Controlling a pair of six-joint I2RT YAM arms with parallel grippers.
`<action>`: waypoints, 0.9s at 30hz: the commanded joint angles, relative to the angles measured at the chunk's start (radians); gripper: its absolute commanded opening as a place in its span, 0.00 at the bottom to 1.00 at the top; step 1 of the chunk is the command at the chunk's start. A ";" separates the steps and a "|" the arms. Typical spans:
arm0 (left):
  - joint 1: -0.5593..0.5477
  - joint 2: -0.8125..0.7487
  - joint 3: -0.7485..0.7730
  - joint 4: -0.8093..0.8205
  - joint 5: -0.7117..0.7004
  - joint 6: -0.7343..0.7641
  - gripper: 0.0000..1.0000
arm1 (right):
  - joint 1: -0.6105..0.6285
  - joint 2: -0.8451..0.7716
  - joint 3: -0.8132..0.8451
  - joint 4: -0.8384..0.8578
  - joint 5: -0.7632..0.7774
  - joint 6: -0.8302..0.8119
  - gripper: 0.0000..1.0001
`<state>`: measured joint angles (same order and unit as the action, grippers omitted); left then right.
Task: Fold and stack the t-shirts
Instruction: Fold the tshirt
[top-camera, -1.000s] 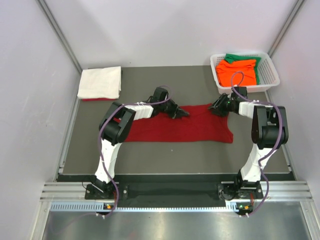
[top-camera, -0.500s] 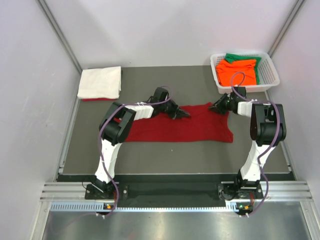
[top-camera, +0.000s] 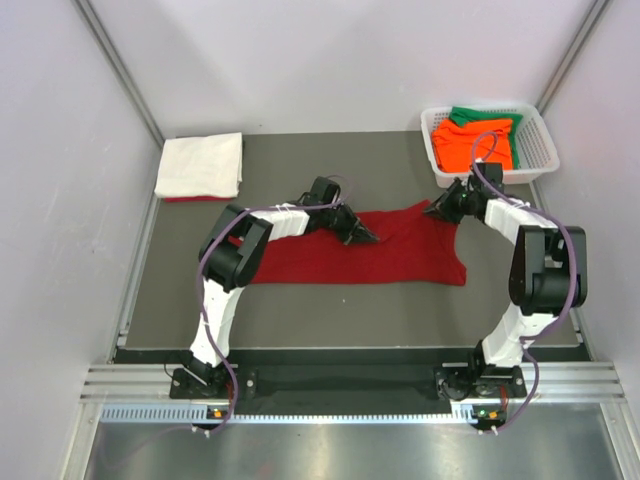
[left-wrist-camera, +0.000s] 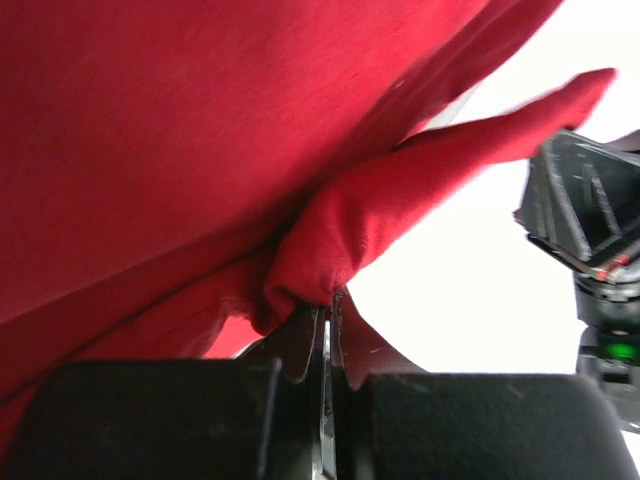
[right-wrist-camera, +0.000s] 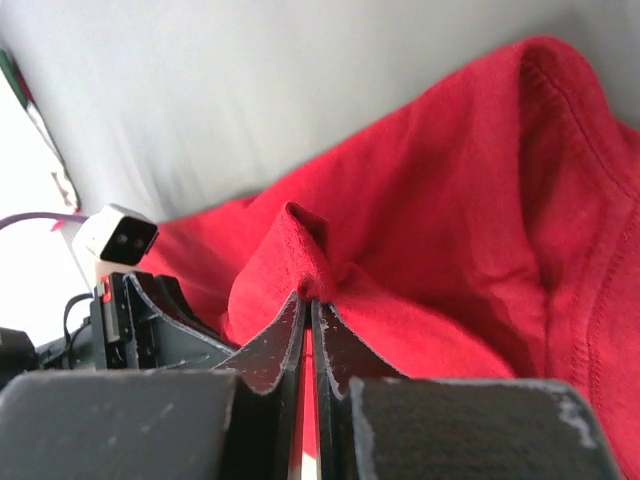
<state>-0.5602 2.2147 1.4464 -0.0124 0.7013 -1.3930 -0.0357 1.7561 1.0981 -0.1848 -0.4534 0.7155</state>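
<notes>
A dark red t-shirt (top-camera: 385, 255) lies spread across the middle of the dark mat. My left gripper (top-camera: 366, 235) is shut on a pinch of its cloth near the middle (left-wrist-camera: 330, 250), in from the upper edge. My right gripper (top-camera: 436, 211) is shut on the shirt's upper right corner, and a small peak of red cloth (right-wrist-camera: 300, 250) rises from between its jaws. A folded white t-shirt (top-camera: 201, 165) rests on a sliver of red cloth at the back left. An orange t-shirt (top-camera: 474, 143) and a green t-shirt (top-camera: 478, 115) lie in the basket.
The white lattice basket (top-camera: 535, 150) stands at the back right corner of the mat (top-camera: 330, 310). Grey walls close in on both sides and at the back. The mat's front edge runs just before the arm bases.
My right gripper has shut on the red shirt's upper right corner, and its arm has shifted to the right and back. The left gripper has kept its grip and nudged slightly.
</notes>
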 joint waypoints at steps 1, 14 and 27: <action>-0.006 -0.087 0.008 -0.063 0.036 0.064 0.00 | -0.004 -0.046 0.040 -0.093 0.019 -0.066 0.00; -0.006 -0.076 0.029 -0.051 0.061 0.068 0.00 | -0.007 0.063 0.051 0.039 -0.018 -0.096 0.17; -0.003 -0.050 0.052 -0.050 0.089 0.069 0.00 | -0.027 0.072 0.006 0.034 0.018 -0.083 0.41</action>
<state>-0.5636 2.1796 1.4635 -0.0765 0.7612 -1.3354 -0.0418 1.8397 1.1053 -0.2008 -0.4389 0.6460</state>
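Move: The right fingers hold a raised pinch of the red t-shirt; the folded patch they are headed down to, by the shirt's far right corner, lies about 5 cm below and 1 cm ahead. The laundry basket is some 16 cm ahead and 14 cm to the right, the shirt's near right corner roughly 15 cm back and 8 cm right. From the left hand, which holds another fold, that patch is about 7 cm ahead, 13 cm right and 3 cm lower. The right fingers let go of the pinched red cloth, opening to about two fifths of their range while the hand eases back 1 cm, then sinks some 3 cm straight over the folded patch, pointing steeply down and leftward. The left hand keeps its pinch shut and carries its fold up about 2 cm and slightly back. ##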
